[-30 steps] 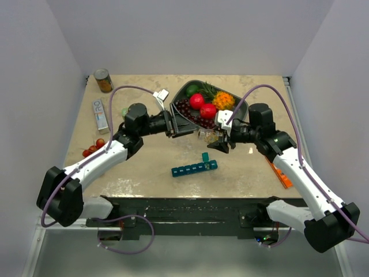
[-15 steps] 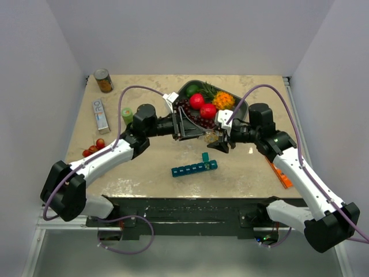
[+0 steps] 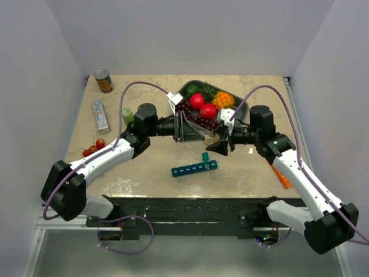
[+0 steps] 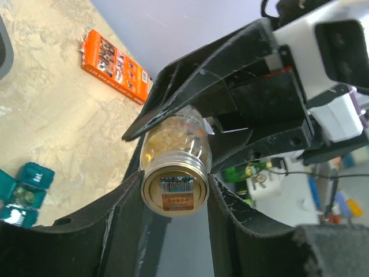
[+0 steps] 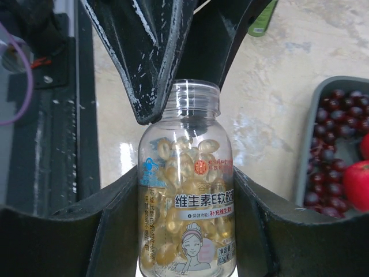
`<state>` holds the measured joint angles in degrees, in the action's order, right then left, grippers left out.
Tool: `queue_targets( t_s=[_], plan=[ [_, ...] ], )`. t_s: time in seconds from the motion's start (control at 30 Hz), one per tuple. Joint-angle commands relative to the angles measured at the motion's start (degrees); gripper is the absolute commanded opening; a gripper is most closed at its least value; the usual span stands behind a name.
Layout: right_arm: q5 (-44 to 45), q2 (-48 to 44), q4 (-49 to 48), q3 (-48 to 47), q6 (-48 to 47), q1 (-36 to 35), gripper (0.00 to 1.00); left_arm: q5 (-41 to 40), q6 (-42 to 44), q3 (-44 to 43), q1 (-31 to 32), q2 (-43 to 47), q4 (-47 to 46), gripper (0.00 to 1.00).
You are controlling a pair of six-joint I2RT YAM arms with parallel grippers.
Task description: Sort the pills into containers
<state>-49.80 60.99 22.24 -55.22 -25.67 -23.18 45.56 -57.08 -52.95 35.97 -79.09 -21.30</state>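
A small clear bottle (image 3: 210,138) full of tan-yellow pills (image 5: 173,167) is held above the table between both arms. My right gripper (image 3: 219,144) (image 5: 187,222) is shut on the bottle's body (image 5: 187,196). My left gripper (image 3: 203,136) (image 4: 174,199) has its two fingers pressed against either side of the bottle's cap (image 4: 174,189), which faces the left wrist camera. The teal containers strip (image 3: 194,168) lies on the table just below the bottle, one lid standing open (image 3: 205,156). Its end also shows in the left wrist view (image 4: 23,190).
A grey fruit tray (image 3: 242,107) with dark cherries (image 5: 323,150) sits just behind the grippers. An orange box (image 3: 279,175) lies under the right forearm. At the left stand a green bottle (image 3: 127,115), a can (image 3: 104,81), a flat grey box (image 3: 101,114) and loose small tomatoes.
My left arm has reached right to the bottle, and its fingers have closed from wide open onto the cap. The right gripper has kept its hold and barely moved.
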Motion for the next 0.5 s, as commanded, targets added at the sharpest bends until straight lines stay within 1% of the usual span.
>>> queue_targets(
  t_s=[0.0,0.03,0.07,0.1,0.13,0.17,0.2,0.23,0.27,0.3,0.33,0.37,0.4,0.43,0.47],
  plan=[
    [-10.0,-1.5,-13.2,4.9,14.7,-0.1,0.00,5.3,21.8,-5.6,0.8,2.3,4.9,0.09],
    [-11.2,-1.8,-15.9,6.2,21.7,0.0,0.00,4.1,25.8,-5.5,0.9,3.4,6.6,0.09],
    [-13.4,-2.0,-21.9,9.0,25.2,0.0,0.00,3.3,29.4,-5.3,0.9,4.6,8.1,0.09],
    [-14.3,-2.3,-26.1,10.5,30.1,0.2,0.00,1.5,34.7,-3.8,0.9,7.3,7.7,0.09],
    [-15.1,-2.7,-29.7,11.7,37.8,0.2,0.00,0.3,37.1,-2.8,0.9,8.8,7.2,0.13],
    [-15.8,-2.8,-36.1,13.7,41.1,0.4,0.00,-0.4,39.1,-0.8,0.8,10.2,5.7,0.16],
    [-16.5,-3.0,-38.5,14.4,46.3,0.4,0.00,-1.3,41.8,0.2,0.8,12.4,4.7,0.20],
    [-16.8,-3.0,-40.8,15.0,48.4,0.5,0.00,-2.3,42.7,1.2,0.8,13.3,3.7,0.30],
    [-17.1,-2.9,-44.0,15.8,49.8,0.5,0.00,-3.4,42.8,2.2,0.8,14.1,2.2,0.38],
    [-17.3,-2.8,-44.2,15.8,50.3,0.5,0.00,-4.7,41.6,2.6,0.8,15.1,1.4,0.44],
    [-17.3,-2.8,-44.1,15.7,50.1,0.5,0.00,-5.7,40.8,2.7,0.9,15.3,0.8,0.60],
    [-17.3,-2.8,-43.3,15.4,49.5,0.4,0.00,-6.7,39.8,2.7,0.9,15.5,0.2,0.65],
    [-17.3,-2.8,-41.8,15.0,46.6,0.5,0.00,-9.3,37.9,2.7,0.8,16.1,0.0,0.71],
    [-17.3,-2.9,-39.0,14.5,45.2,0.4,0.00,-10.1,36.9,2.8,0.8,16.5,-0.4,0.80],
    [-17.3,-3.0,-37.6,13.7,43.7,0.5,0.00,-11.0,35.6,3.3,0.8,17.0,-2.0,0.85]
  ],
)
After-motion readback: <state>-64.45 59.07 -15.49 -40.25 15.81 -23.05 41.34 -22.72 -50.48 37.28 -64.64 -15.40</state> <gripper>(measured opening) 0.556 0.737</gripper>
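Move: The bottle's clear cap is already between the left fingers, barely 1 cm to the right of the left hand's point. The bottle body, in the right grip, lies about 5 cm to that hand's right and 3 cm lower. The teal pill organizer is some 6 cm back, 2 cm left and 18 cm below; the fruit tray's middle is some 18 cm ahead and 4 cm right. From the right hand, the cap is about 5 cm left, 1 cm ahead and 3 cm above. The left fingers keep their pinch on the cap and roll about 35 degrees clockwise as seen from the cap side, while the right hand, still gripping the bottle, rolls the other way and tips its fingers up. Both hands draw back and to the left, dip slightly, then rise; the right goes about 5 cm in all. Late on, the left fingers open and let go of the cap. ##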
